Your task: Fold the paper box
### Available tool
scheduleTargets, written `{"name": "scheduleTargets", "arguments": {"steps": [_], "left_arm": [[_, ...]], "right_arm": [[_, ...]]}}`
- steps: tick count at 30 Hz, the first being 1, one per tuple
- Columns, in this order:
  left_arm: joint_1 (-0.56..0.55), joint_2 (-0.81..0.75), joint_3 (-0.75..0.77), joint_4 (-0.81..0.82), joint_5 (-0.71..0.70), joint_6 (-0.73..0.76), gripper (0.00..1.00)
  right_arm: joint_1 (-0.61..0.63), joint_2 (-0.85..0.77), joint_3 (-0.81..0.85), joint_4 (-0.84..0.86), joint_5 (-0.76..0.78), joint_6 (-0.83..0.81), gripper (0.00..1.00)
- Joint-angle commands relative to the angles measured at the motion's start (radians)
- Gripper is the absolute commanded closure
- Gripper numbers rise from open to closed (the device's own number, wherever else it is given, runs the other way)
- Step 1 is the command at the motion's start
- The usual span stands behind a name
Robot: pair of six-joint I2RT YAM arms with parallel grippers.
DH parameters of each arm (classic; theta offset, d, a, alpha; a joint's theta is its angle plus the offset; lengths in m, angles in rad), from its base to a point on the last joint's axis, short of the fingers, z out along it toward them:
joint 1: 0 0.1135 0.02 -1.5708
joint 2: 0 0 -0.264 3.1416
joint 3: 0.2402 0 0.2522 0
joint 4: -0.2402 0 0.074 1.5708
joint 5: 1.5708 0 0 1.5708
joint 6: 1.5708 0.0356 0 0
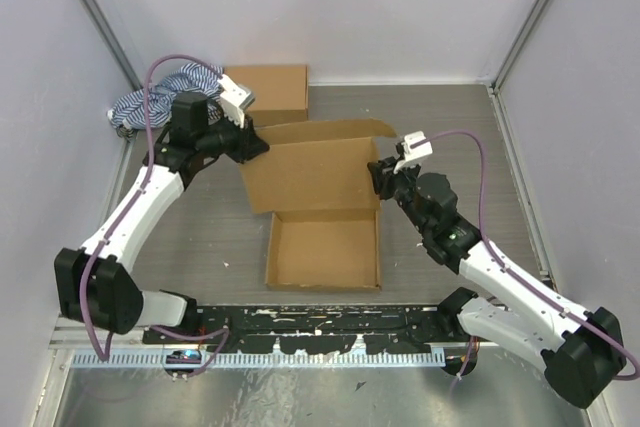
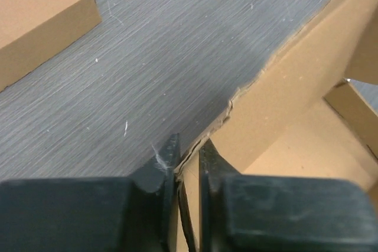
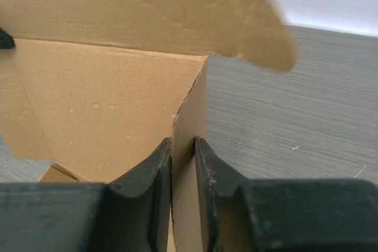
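Note:
The paper box [image 1: 322,247] lies mid-table as a shallow brown tray with its big lid panel [image 1: 310,175] raised behind it. My left gripper [image 1: 258,145] is at the lid's left edge. In the left wrist view its jaws [image 2: 188,146] straddle a frayed cardboard edge [image 2: 260,81], which lies against one finger with a narrow gap to the other. My right gripper [image 1: 381,169] is at the lid's right edge. In the right wrist view a thin side flap [image 3: 190,110] stands between the slightly parted jaws [image 3: 183,143], under a rounded tab [image 3: 260,33].
A second, compact brown box [image 1: 272,90] sits at the back, left of centre, and its corner [image 2: 35,22] shows in the left wrist view. A blue-and-white striped cloth [image 1: 150,99] lies in the back left corner. White walls enclose the table, and a black rail [image 1: 320,325] runs along the near edge.

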Motion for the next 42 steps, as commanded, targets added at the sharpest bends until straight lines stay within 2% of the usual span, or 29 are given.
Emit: {"name": "scheduleTargets", "arguments": {"steps": [1, 3, 6, 10, 15, 18, 23, 27, 33, 38, 42], "left_arm": [[-0.008, -0.088, -0.046, 0.122, 0.039, -0.034, 0.89], [-0.008, -0.101, -0.062, 0.159, 0.057, -0.045, 1.00], [-0.009, -0.169, -0.087, 0.221, 0.087, -0.054, 1.00], [-0.011, -0.218, -0.099, 0.249, 0.087, -0.032, 1.00], [-0.020, -0.249, -0.077, 0.227, 0.075, 0.031, 1.00], [-0.026, -0.237, -0.006, 0.135, 0.119, 0.092, 1.00], [-0.026, -0.189, 0.192, -0.114, 0.209, 0.186, 1.00], [-0.027, -0.156, 0.260, -0.247, 0.239, 0.257, 1.00], [-0.029, 0.047, 0.455, -0.584, 0.233, 0.352, 1.00], [-0.054, 0.176, 0.545, -0.656, 0.136, 0.366, 1.00], [-0.078, 0.165, 0.487, -0.607, 0.121, 0.399, 1.00]], "right_arm": [[0.007, 0.054, 0.167, -0.128, -0.019, 0.021, 0.70], [0.008, 0.089, 0.231, -0.205, -0.037, 0.017, 0.66], [0.007, 0.157, 0.343, -0.345, -0.038, 0.018, 0.60], [0.008, 0.274, 0.516, -0.537, 0.077, 0.040, 0.57], [0.007, 0.267, 0.539, -0.566, 0.136, 0.079, 0.53], [0.006, 0.278, 0.584, -0.605, 0.154, 0.082, 0.51], [0.004, 0.307, 0.657, -0.666, 0.222, 0.077, 0.51], [-0.010, 0.311, 0.676, -0.682, 0.230, 0.071, 0.50], [-0.033, 0.305, 0.753, -0.769, 0.145, 0.059, 0.43], [-0.035, 0.305, 0.803, -0.838, 0.110, 0.049, 0.41], [-0.041, 0.309, 0.805, -0.856, 0.107, 0.040, 0.35]]}}
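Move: The lid's left edge stands between the left hand's part-open fingers; the box tray's middle is about 17 cm back, 12 cm right and 21 cm down from that hand. The carton lies some 24 cm ahead, 3 cm left and 20 cm lower. The lid's right side flap is between the right fingers; from the right hand the tray is about 11 cm back, 10 cm left and 21 cm below. The left fingers shut on the lid's left edge and keep it pinched while the hand rises about 14 cm, easing back, then sinks some 10 cm and comes partly forward again, turned about 20 degrees clockwise. The right fingers open wide and let go of the side flap; that hand climbs about 7 cm overall, slightly forward, tipping down. ##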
